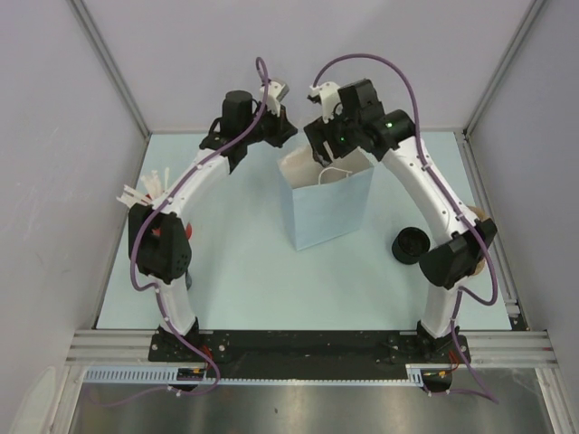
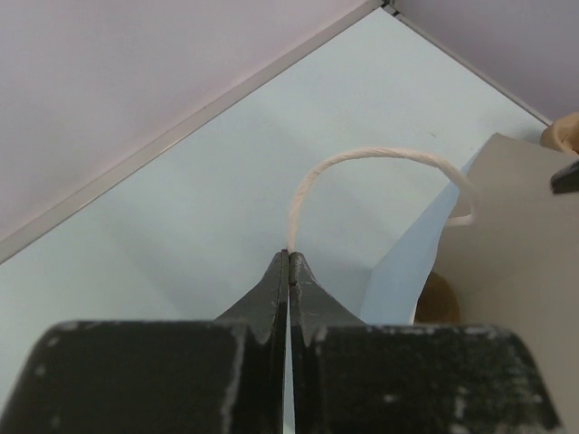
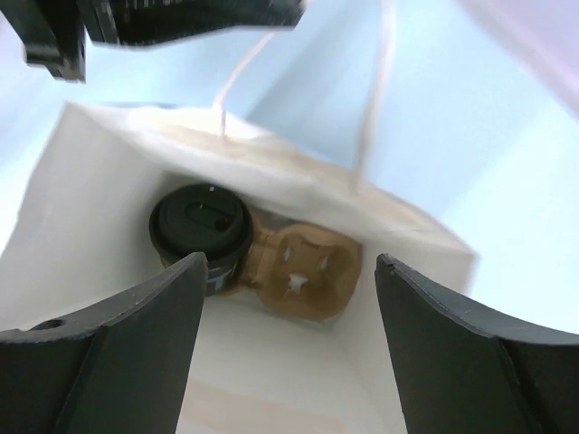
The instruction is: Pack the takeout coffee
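A takeout coffee, black with a round sip lid, sits in a brown pulp carrier at the bottom of the pale-blue paper bag. My right gripper hangs open over the bag's mouth with nothing between its fingers; in the top view the right gripper is at the bag's back rim. My left gripper is shut on the bag's white string handle, holding it up behind the bag; the top view shows the left gripper by the bag's back left corner. A second black cup stands on the table by the right arm.
White straws stand at the table's left edge beside the left arm. A tan object lies at the right edge behind the right arm's elbow. Grey walls enclose the pale table on three sides.
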Motion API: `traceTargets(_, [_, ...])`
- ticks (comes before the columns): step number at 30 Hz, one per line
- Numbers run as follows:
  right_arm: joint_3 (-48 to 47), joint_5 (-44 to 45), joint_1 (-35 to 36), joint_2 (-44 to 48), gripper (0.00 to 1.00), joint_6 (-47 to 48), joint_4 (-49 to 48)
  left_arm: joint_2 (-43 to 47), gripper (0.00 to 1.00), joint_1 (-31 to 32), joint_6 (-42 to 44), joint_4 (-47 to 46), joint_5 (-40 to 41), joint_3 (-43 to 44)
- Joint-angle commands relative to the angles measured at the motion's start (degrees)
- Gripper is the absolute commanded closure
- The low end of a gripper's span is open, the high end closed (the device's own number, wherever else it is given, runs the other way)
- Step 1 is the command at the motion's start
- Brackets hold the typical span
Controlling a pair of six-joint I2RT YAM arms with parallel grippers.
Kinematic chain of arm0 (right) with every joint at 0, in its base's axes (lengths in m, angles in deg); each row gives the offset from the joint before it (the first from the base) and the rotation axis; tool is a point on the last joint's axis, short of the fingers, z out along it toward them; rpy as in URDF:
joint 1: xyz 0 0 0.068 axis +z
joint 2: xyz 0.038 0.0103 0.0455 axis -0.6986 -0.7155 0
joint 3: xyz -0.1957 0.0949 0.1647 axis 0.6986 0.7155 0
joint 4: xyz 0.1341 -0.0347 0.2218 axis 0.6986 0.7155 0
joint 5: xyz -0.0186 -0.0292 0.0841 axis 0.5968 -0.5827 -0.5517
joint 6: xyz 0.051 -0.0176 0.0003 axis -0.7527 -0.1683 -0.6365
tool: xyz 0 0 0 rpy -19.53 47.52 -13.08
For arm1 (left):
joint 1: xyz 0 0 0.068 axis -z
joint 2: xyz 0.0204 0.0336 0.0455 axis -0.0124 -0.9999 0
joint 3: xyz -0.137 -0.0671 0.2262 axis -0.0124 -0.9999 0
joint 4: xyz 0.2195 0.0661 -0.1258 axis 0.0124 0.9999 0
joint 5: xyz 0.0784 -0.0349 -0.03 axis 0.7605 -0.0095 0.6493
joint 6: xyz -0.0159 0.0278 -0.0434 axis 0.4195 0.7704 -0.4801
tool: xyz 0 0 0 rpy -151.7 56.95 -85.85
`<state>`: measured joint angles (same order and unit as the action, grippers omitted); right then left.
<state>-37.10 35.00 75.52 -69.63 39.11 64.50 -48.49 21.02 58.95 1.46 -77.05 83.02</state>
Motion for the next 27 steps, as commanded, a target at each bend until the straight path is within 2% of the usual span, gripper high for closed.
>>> traceTargets(1, [-4.22, -3.17, -2.63, 5.74, 0.2, 0.17, -3.82, 3.55, 1.0, 0.67, 0.27, 0.44, -1.67, 5.07])
traceTargets(17, [-2.82, -7.75, -10.72, 9.17, 0.19, -2.21, -5.93, -0.4, 0.99, 2.34, 2.47, 2.99, -0.26, 12.64])
traceTargets(18, [-1.95, -8.01, -10.72, 9.61, 0.19, -2.21, -6.02, -0.32, 0.95, 2.35, 2.56, 3.17, -0.09, 12.64])
traceTargets(19, [-1.33, -8.1, -11.07, 9.87, 0.19, -2.21, -6.37, -0.32, 0.74, 2.35, 2.73, 3.26, 0.35, 12.55])
traceTargets(21, [-0.01, -8.37, -11.16, 10.66, 0.19, -2.04, -7.16, 0.12, 0.64, 2.35, 3.26, 3.35, 0.88, 11.94])
traceTargets(22, [1.56, -8.37, -11.42, 11.1, 0.19, -1.95, -7.51, 0.38, 0.51, 2.35, 3.43, 3.26, 1.58, 11.24])
traceTargets(25, [3.33, -8.89, -12.21, 12.07, 0.18, -1.77, -8.31, 1.88, 0.29, 2.0, 3.79, 2.73, 2.29, 10.27])
traceTargets(27, [4.12, -10.03, -13.0, 12.77, 0.18, -1.69, -8.57, 3.02, 0.23, 1.82, 3.79, 2.91, 2.29, 10.35])
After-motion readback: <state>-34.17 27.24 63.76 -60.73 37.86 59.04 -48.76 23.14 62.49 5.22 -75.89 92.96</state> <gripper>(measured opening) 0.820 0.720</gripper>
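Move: Between its shut fingers the left hand already has the left side of the bag's far handle, whose middle is about 4 cm to its right and 3 cm up. The bag's mouth lies some 7 cm right, 5 cm back and 5 cm below. From the open right hand the mouth is about 2 cm right, 3 cm back and 3 cm below; the packed coffee cup is roughly 3 cm left, 2 cm back and 16 cm down, and the black cup on the table is 23 cm right, 16 cm back, 24 cm down. Rising with the far handle pinched, the left hand goes up about 6 cm, drifting slightly right and tipping its fingers up a little, then opens them and lets go of the handle. Meanwhile the right hand, empty and still wide open, climbs some 8 cm clear of the bag's mouth while swinging 7 cm right, its fingers tilting up, and finally sinks slightly near the bag's right end. ##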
